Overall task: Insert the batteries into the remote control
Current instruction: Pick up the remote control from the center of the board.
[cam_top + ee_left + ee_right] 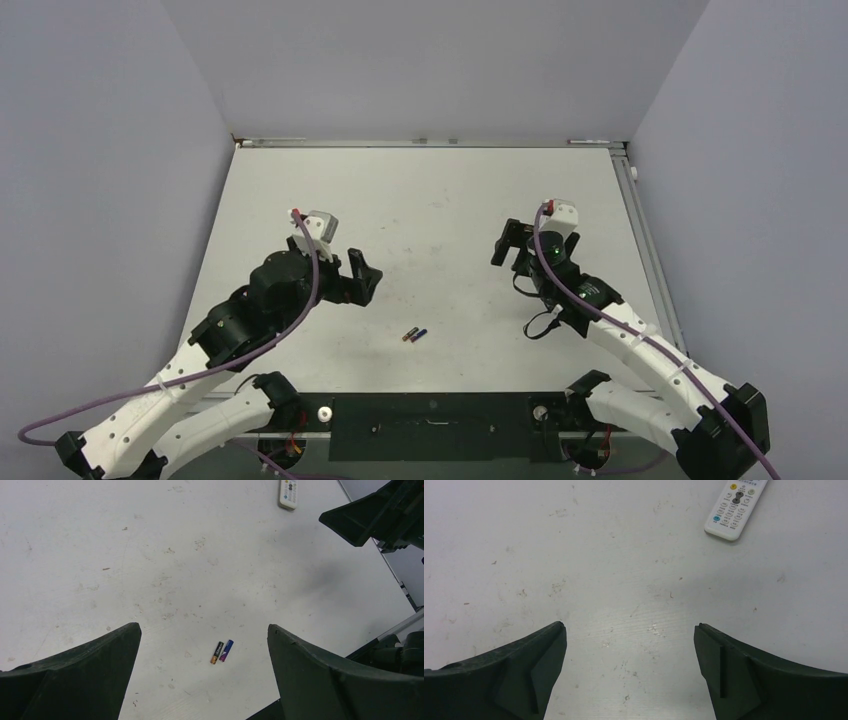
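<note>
Two batteries (414,334) lie side by side on the white table, near its front middle. In the left wrist view one battery (216,652) is black with a gold end and the other (226,650) is purple-blue. My left gripper (362,275) hovers above and to their left, open (203,626) and empty. The remote control (736,507) lies face up with its buttons showing, under my open, empty right gripper (629,625). The left wrist view shows the remote (288,492) at its top edge. I cannot make it out in the top view. My right gripper (508,245) hangs right of centre.
A metal rail (640,230) runs along the table's right edge and grey walls close in the back and both sides. A black mounting plate (430,420) lies between the arm bases at the near edge. One finger of the right gripper (370,515) shows at the left wrist view's upper right.
</note>
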Tool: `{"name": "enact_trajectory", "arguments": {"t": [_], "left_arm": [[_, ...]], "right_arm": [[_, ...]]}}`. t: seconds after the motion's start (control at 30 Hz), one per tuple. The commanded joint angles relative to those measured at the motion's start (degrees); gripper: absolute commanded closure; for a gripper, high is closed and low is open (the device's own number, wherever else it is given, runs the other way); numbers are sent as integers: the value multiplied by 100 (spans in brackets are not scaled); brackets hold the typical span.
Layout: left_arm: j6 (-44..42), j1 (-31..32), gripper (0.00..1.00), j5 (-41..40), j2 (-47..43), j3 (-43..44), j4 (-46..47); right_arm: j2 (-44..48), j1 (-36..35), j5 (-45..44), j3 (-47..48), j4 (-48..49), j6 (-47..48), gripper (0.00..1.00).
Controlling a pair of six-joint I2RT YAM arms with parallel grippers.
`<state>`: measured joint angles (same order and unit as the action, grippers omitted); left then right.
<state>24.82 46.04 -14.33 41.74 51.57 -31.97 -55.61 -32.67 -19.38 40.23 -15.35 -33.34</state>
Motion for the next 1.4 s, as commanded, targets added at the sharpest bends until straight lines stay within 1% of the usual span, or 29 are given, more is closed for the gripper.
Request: {"name": "enact_trajectory", "arguments": {"t": [0.0,0.27,0.37,0.43,0.53,0.6,0.7,0.8,1.03,1.37], "left_arm": [[-74,4,4,102,-76,-12,16],[29,0,4,54,-23,-77,-191],[30,0,4,10,1,-59,-250],[49,-23,4,3,10,-76,-265],[49,-42,4,7,31,-60,-293],[49,-47,4,18,38,-56,-296],[49,-61,4,26,37,-51,-312],[45,-92,4,43,35,-61,-310],[-20,-324,4,70,67,-59,-352],[-46,-719,4,134,136,-68,-408]], "right_arm": [[33,10,-391,443,-245,-58,0],[-409,55,-1061,974,-873,-182,0],[-570,168,-1187,1069,-935,-199,1],[-690,389,-1029,1110,-927,-222,2],[-963,1039,-515,1168,-904,-277,4],[-1157,1243,-381,1194,-816,-233,4],[-1454,1427,-355,1261,-744,-216,4],[-1754,1643,-120,1302,-599,-227,4],[-2368,2072,208,1382,-153,-224,3],[-3281,2266,179,1858,1,-174,0]]}}
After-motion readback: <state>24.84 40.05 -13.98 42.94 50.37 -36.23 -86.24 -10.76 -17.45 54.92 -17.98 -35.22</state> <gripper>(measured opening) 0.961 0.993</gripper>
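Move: The remote control lies on the table some 21 cm ahead of the open right hand, about 11 cm to its right and 16 cm below. Its long side points forward and a little to the right. The two batteries lie side by side on the table, about 9 cm back and 28 cm to the left of that hand. From the left hand the remote is roughly 30 cm ahead, 42 cm to the right and 26 cm down. The right hand heads for the near end of the remote control: it first rises about 2 cm while drifting right, then swings forward and right and drops some 10 cm, still clear of the remote. Its wrist turns about 20 degrees clockwise and tips down nearly as much, fingers staying wide open. The empty left hand sinks about 3 cm, then eases left. ##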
